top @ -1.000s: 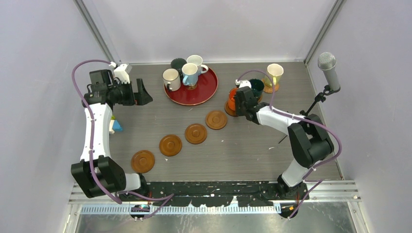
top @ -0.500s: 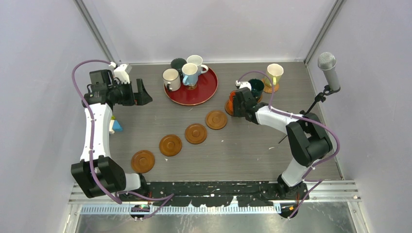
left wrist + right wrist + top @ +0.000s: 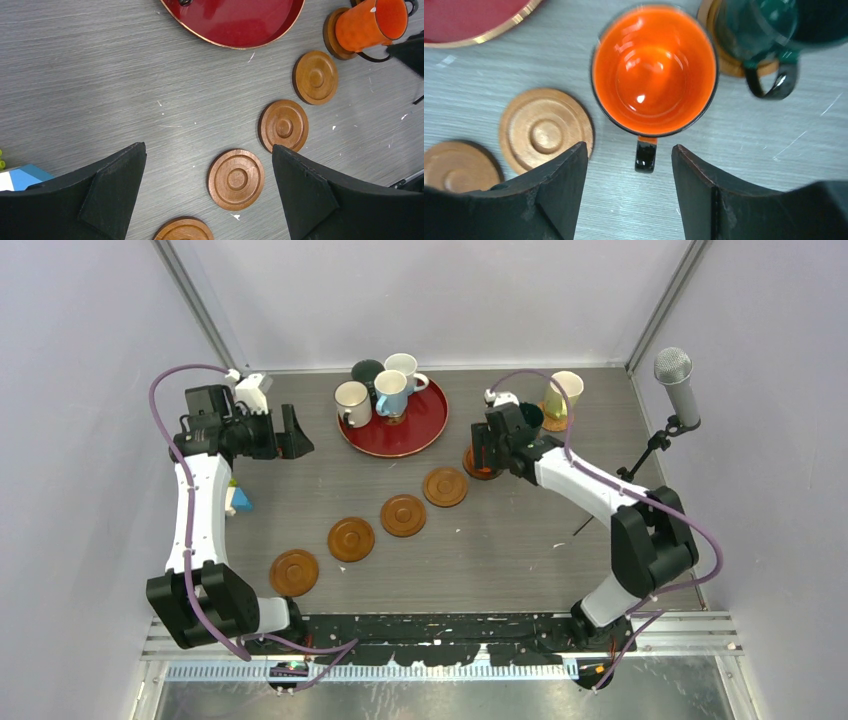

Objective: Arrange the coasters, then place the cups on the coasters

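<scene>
The orange cup [image 3: 655, 70] stands upright on a coaster [image 3: 331, 31], its dark handle [image 3: 644, 156] pointing into the gap of my right gripper [image 3: 629, 147]. That gripper is open and touches nothing. Just beyond, a dark teal cup [image 3: 769, 30] sits on its own coaster [image 3: 724, 60], and a pale yellow cup [image 3: 563, 392] stands further back. Several empty coasters [image 3: 403, 515] run in a diagonal line across the table. My left gripper [image 3: 208, 147] hangs open high above them, holding nothing.
A red round tray [image 3: 395, 435] at the back centre carries several cups [image 3: 352, 403]. A microphone on a stand [image 3: 675, 380] rises at the right edge. A blue block [image 3: 240, 502] lies beside the left arm. Walls close in on three sides.
My right gripper has opened, let go of the orange cup's handle and risen a little. The cup stays on its coaster. The left arm has not moved.
</scene>
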Tool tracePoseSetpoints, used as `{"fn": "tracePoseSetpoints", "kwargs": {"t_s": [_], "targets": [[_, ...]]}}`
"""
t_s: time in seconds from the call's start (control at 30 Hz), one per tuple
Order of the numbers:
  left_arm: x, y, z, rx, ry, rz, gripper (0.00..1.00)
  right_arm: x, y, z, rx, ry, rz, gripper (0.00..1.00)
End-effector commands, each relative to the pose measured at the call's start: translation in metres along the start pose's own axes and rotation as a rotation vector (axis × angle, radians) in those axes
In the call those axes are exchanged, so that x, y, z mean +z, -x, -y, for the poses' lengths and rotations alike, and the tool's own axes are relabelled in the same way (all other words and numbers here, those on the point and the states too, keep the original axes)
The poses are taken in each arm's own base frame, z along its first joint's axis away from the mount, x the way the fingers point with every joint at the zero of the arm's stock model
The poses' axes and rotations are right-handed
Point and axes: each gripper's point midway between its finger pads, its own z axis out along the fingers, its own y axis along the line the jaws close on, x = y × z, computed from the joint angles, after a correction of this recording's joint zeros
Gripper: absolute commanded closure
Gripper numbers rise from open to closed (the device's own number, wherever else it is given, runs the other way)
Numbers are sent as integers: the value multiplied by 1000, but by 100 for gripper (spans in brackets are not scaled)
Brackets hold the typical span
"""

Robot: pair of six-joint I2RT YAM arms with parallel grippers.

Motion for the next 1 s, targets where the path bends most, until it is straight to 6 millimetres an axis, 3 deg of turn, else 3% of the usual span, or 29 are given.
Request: {"fn": "tracePoseSetpoints", "kwargs": {"t_s": [0.0,0.1,0.2,0.53,0.73,0.97], "targets": [[-7,4,3,46,7,22,0,-49,69,-10,-38,41,131,33],[-4,4,1,43,5,19,0,-56,98,-18,-63,60,177,32],[-2,4,1,35,2,17,0,-51,124,-37,-85,79,197,32],[-7,6,-8,75,66,33,0,7,169,-151,-8,153,211,31],[-19,10,-17,140,146,54,0,36,174,-209,-1,168,285,31],[-23,-2,-14,122,154,51,0,72,177,-224,15,95,359,31]]}}
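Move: The right hand, already open, is just behind and above the orange cup that stands on its coaster some 6 cm ahead. The light-blue cup on the tray is about 17 cm ahead of this hand, 19 cm to its left and 5 cm lower; the black-handled white cup stands roughly 8 cm to the left of it and 2 cm nearer. From the left hand, the light-blue cup lies about 21 cm ahead, 22 cm to the right and 18 cm down. Leave the orange cup and swing the right gripper across to the light-blue cup's handle, some 24 cm left and about 11 cm forward. Lift it sharply about 14 cm at first, then let it sink some 9 cm over the red tray. Tip the fingers up about 10 degrees, keep them open, and touch nothing yet. ##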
